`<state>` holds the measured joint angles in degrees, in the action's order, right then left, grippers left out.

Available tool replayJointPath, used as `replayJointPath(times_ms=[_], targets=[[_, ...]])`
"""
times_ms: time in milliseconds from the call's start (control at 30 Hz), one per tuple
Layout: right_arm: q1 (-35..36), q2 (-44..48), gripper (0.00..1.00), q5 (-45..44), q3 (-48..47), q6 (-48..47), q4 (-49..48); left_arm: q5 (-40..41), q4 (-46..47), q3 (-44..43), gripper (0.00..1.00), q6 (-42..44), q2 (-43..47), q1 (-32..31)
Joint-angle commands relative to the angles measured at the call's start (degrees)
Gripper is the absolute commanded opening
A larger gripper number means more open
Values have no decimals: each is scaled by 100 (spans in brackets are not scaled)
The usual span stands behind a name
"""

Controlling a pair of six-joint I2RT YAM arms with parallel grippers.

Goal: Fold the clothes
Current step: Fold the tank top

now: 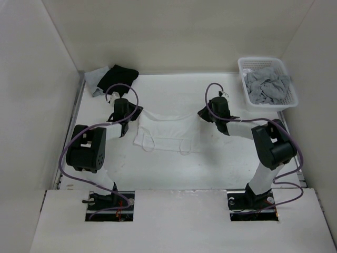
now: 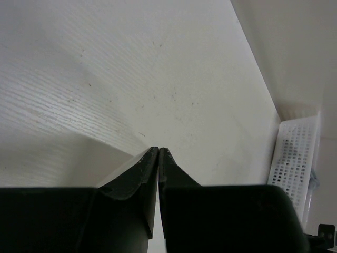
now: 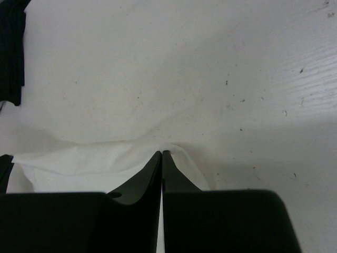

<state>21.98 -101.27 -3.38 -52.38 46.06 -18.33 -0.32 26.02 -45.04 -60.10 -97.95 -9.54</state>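
The clothes (image 1: 163, 129), a white sleeveless undershirt, lie flat in the middle of the table, with the strap loops toward the near edge. My left gripper (image 1: 138, 112) is at the shirt's far left corner. In the left wrist view its jaws (image 2: 158, 149) are shut, and white cloth (image 2: 52, 163) rises to the tips from the left. My right gripper (image 1: 202, 113) is at the far right corner. Its jaws (image 3: 161, 153) are shut on a puckered edge of the shirt (image 3: 105, 161). The shirt's far edge sags between the two grippers.
A white plastic basket (image 1: 266, 63) holding grey garments (image 1: 268, 87) stands at the back right, and its wall also shows in the left wrist view (image 2: 292, 158). A black cloth (image 1: 118, 76) on pale grey cloth (image 1: 95, 79) lies at the back left. White walls enclose the table.
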Motion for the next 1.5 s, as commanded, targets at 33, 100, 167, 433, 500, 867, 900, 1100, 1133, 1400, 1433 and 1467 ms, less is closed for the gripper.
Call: replayJointPath(times_ms=[33, 100, 167, 433, 500, 867, 900, 1100, 1133, 1400, 1433, 1467], targets=[[-5, 441, 4, 12, 175, -168, -276, -310, 395, 73, 3, -248, 460, 97], [-5, 783, 4, 21, 499, -203, -285, -460, 570, 406, 3, -318, 732, 132], [-5, 1117, 4, 39, 789, -203, -277, -600, 676, 819, 3, -432, 1066, 194], [407, 2348, 4, 48, 1844, -185, -136, -1093, 729, 2173, 3, -529, 2666, 484], [609, 2585, 4, -22, 2073, -150, -31, -1277, 650, 2402, 3, -547, 2930, 563], [1945, 3640, 4, -954, 2935, 324, 769, -1866, -245, 3492, 3, -468, 4757, 870], [2033, 3728, 4, -1015, 2996, 394, 821, -1902, -412, 3536, 3, -451, 4924, 940], [2236, 3870, 5, -1156, 3374, 746, 927, -2042, -1239, 3756, 6, -99, 5339, 1406], [2245, 3826, 5, -1156, 3444, 807, 927, -2086, -1309, 3809, 6, -73, 5339, 1485], [2465, 3861, 35, -1095, 3384, 940, 1393, -2201, -1697, 4020, 24, 112, 5524, 2004], [2465, 3904, 42, -1060, 3410, 922, 1341, -2175, -1679, 3968, 24, 130, 5524, 2005], [2447, 3966, 49, -1042, 3436, 887, 1245, -2140, -1644, 3880, 23, 147, 5524, 1970]])
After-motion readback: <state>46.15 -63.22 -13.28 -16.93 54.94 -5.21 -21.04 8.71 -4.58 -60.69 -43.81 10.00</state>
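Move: Each hand already holds one far corner of the tank top, which hangs towards the robot. For the left hand, the near strap-end corner lies about 17 cm back, 3 cm left and 6 cm down, with the left strap 17 cm back, 3 cm right; the black cloth lies 14 cm ahead, 11 cm left. For the right hand, the near corner is some 20 cm straight back and 5 cm down, the right strap 17 cm back, 7 cm left. Keeping their pinch on the far corners, both hands carry that edge back over the strap end, about 20 cm on the left and 23 cm on the right, rising 3 to 4 cm and then sinking to near the table. The left veers outward late; the right turns some 10 degrees counter-clockwise. Both open at the end and let go, the right wider. ##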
